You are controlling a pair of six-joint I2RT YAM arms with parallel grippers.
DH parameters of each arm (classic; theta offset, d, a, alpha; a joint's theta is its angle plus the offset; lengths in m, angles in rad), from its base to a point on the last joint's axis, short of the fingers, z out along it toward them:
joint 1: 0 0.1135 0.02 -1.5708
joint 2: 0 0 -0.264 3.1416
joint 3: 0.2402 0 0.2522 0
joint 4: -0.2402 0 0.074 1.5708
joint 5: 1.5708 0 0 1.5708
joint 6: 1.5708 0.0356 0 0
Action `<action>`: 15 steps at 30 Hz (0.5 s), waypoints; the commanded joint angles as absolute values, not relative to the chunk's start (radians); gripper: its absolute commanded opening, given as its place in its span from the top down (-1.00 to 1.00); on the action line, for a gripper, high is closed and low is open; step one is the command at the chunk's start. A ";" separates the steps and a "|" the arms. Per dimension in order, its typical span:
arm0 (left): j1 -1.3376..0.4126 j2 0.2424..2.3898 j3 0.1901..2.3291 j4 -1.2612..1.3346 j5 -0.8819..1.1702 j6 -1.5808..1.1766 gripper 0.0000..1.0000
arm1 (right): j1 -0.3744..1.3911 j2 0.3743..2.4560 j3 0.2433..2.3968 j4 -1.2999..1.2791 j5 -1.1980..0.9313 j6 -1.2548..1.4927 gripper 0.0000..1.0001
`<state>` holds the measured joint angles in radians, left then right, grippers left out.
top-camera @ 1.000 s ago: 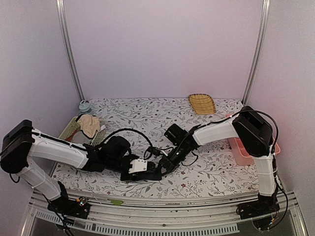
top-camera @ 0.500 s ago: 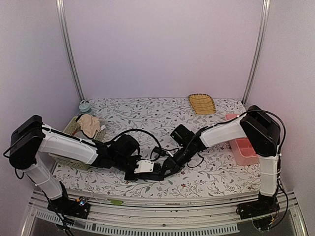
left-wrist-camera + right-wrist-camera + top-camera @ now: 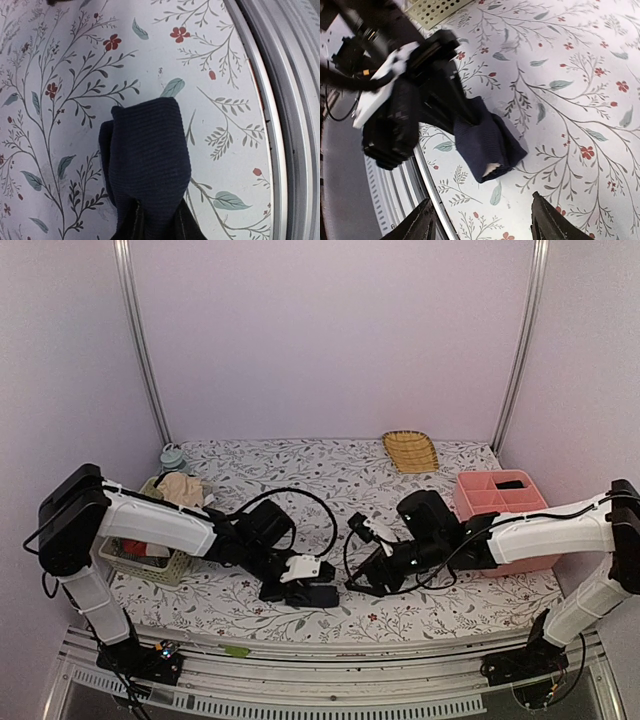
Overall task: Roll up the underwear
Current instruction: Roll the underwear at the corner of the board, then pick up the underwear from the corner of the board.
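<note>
A dark, almost black underwear (image 3: 148, 155) lies rolled into a short bundle on the floral table near the front edge. It also shows in the right wrist view (image 3: 489, 141) and in the top view (image 3: 335, 593). My left gripper (image 3: 157, 222) is shut on one end of the roll, with its fingers (image 3: 192, 227) pinching the cloth; the top view shows it (image 3: 322, 594) at the front centre. My right gripper (image 3: 482, 212) is open and empty, a short way from the roll's open end, and sits right of the roll in the top view (image 3: 362, 578). A beige underwear (image 3: 180, 492) lies on the basket.
A pale green basket (image 3: 135, 558) with cloth in it stands at the left. A pink divided box (image 3: 497, 502) stands at the right. A yellow woven tray (image 3: 410, 451) lies at the back. The metal front rail (image 3: 295, 125) runs close to the roll.
My right arm has pulled back to the right, away from the roll, and its gripper is now apart from the cloth. My left gripper has shifted slightly right, still holding the roll.
</note>
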<state>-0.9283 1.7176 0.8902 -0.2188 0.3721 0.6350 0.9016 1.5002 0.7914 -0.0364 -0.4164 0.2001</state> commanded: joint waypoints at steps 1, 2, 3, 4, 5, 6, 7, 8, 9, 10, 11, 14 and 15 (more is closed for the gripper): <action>-0.893 1.813 0.926 -0.427 0.472 0.612 0.91 | 1.046 1.474 0.788 -0.060 -0.209 0.097 -0.30; -0.882 1.825 0.944 -0.446 0.491 0.610 0.91 | 1.070 1.470 0.788 -0.063 -0.186 0.090 -0.29; -0.870 1.836 0.959 -0.458 0.516 0.607 0.90 | 1.098 1.468 0.787 -0.064 -0.161 0.079 -0.29; -0.855 1.847 0.972 -0.469 0.542 0.603 0.91 | 1.119 1.463 0.783 -0.064 -0.137 0.070 -0.29; -0.840 1.857 0.987 -0.481 0.571 0.599 0.90 | 1.134 1.458 0.781 -0.062 -0.115 0.053 -0.29; -0.827 1.872 1.001 -0.497 0.596 0.598 0.90 | 1.149 1.456 0.778 -0.060 -0.097 0.038 -0.30; -0.818 1.887 1.017 -0.515 0.612 0.599 0.90 | 1.162 1.457 0.778 -0.058 -0.084 0.024 -0.31; -0.810 1.900 1.033 -0.528 0.624 0.603 0.90 | 1.175 1.465 0.780 -0.059 -0.065 -0.003 -0.34; -0.805 1.910 1.042 -0.540 0.632 0.606 0.90 | 1.188 1.474 0.784 -0.057 -0.044 -0.027 -0.35; -0.799 1.918 1.048 -0.543 0.639 0.608 0.90 | 1.199 1.491 0.792 -0.055 -0.017 -0.057 -0.37; -0.795 1.923 1.052 -0.543 0.647 0.610 0.90 | 1.208 1.513 0.806 -0.056 0.012 -0.092 -0.37; -0.790 1.928 1.056 -0.543 0.667 0.612 0.90 | 1.226 1.592 0.862 -0.063 0.114 -0.152 -0.38; -0.788 1.930 1.055 -0.543 0.671 0.612 0.90 | 1.229 1.618 0.880 -0.064 0.134 -0.180 -0.39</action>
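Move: The folded underwear sits in the left fingers already, its middle about 4 cm to the right of that hand, level in depth and barely 1 cm lower. From the open right hand it lies some 9 cm left, 1 cm back and 8 cm below. The left gripper is about 12 cm left of the right hand, 1 cm back and 7 cm lower; the board's near edge runs about 10 cm back and 10 cm below. The underwear stays pinched in the left fingers, which carry it about 1 cm forward while that wrist tilts some 20 degrees, fingertips swinging back towards the base. The right hand, fingers still wide open and touching nothing, swings about 5 cm back and 3 cm left towards the underwear's near right side, sinking a little late on as its wrist turns some 25 degrees. ##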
